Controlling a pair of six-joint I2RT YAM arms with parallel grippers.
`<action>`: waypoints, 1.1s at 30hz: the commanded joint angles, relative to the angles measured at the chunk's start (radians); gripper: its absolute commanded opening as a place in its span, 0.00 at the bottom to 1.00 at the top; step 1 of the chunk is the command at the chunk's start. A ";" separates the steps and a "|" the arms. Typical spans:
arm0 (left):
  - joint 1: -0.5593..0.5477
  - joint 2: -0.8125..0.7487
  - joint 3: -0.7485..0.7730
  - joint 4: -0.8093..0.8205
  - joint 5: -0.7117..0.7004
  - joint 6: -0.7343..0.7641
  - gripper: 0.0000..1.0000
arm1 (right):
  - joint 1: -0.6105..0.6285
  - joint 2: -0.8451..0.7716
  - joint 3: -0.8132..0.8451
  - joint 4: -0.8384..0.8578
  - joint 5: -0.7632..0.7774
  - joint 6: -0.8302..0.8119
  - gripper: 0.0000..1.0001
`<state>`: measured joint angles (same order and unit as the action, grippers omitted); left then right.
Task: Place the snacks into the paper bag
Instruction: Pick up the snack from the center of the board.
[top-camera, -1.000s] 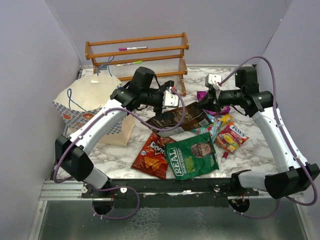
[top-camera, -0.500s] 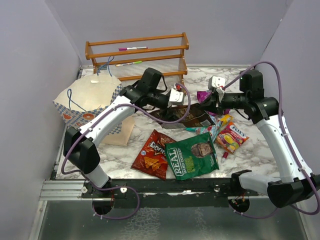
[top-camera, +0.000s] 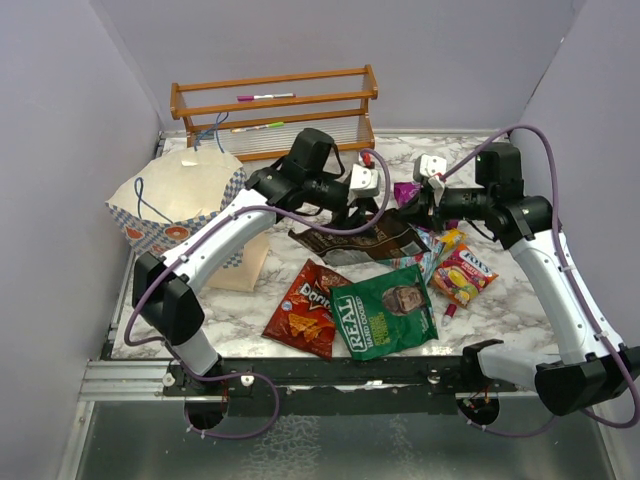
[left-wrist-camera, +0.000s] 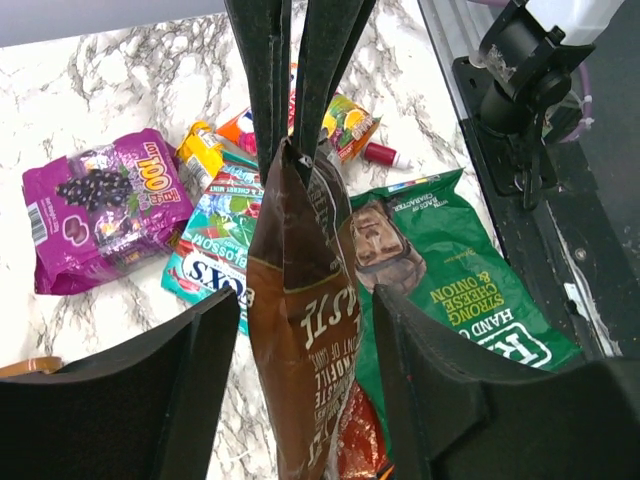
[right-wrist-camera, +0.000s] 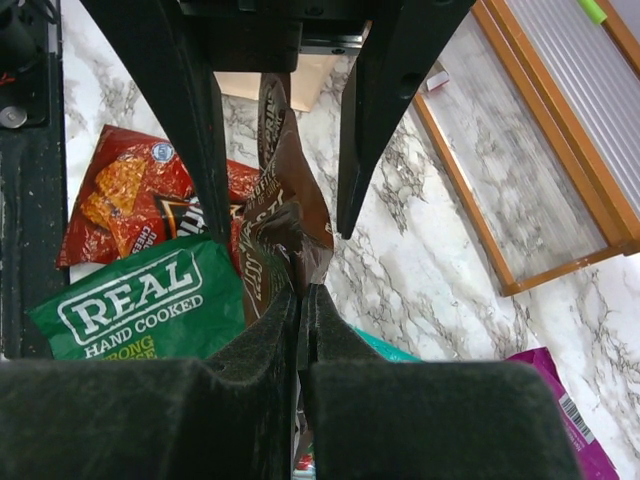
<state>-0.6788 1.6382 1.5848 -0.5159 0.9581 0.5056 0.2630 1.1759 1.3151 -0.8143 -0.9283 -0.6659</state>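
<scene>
The glossy brown bag hangs tilted above the table, one end raised. My right gripper is shut on its top edge. My left gripper stands open around the same bag, one finger on each side with gaps showing. On the marble lie red Doritos, green REAL chips, a magenta pack, a teal pack and a red-yellow pack. The checkered paper bag stands open at the far left.
A wooden rack holding markers stands along the back wall. A small red-pink object lies beside the green chips. The black front rail runs along the near edge, and purple walls close in both sides.
My left gripper has swung right to the brown bag and its jaws have narrowed around it. The right gripper has kept its hold and stayed in place.
</scene>
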 joint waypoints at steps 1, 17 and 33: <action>-0.013 0.027 0.045 -0.002 -0.002 -0.031 0.53 | 0.010 -0.031 -0.004 0.072 -0.004 0.023 0.02; -0.013 -0.017 0.066 -0.040 -0.080 0.036 0.00 | 0.010 -0.176 -0.162 0.208 0.107 0.152 0.47; 0.093 -0.184 0.269 -0.084 -0.369 0.055 0.00 | -0.094 -0.356 -0.218 0.230 0.098 0.213 0.85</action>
<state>-0.6144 1.5166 1.7508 -0.6102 0.7006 0.5716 0.1909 0.8539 1.1049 -0.6205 -0.8314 -0.4831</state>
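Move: The brown snack bag hangs between my hands, with its upper edge shut in my right fingers and running between my open left ones. Its middle is about 2 cm left of my left hand, 1 back and 7 below. On the table, 26 cm under that hand, the mint bag lies 7 ahead and 8 right, the purple bag 17 ahead and 14 right. From my right hand the snack's middle is some 8 cm left, 1 back, 8 below. I shut my left fingers on the snack's upper part. Only then do I open my right fingers wide and let go, drawing that hand about 4 cm away to the right and back, and slightly up. After a small dip, my left hand lifts the snack about 9 cm, going left and forward as well, towards the wooden rack, and swings counter-clockwise, turning some 20 degrees overall. ##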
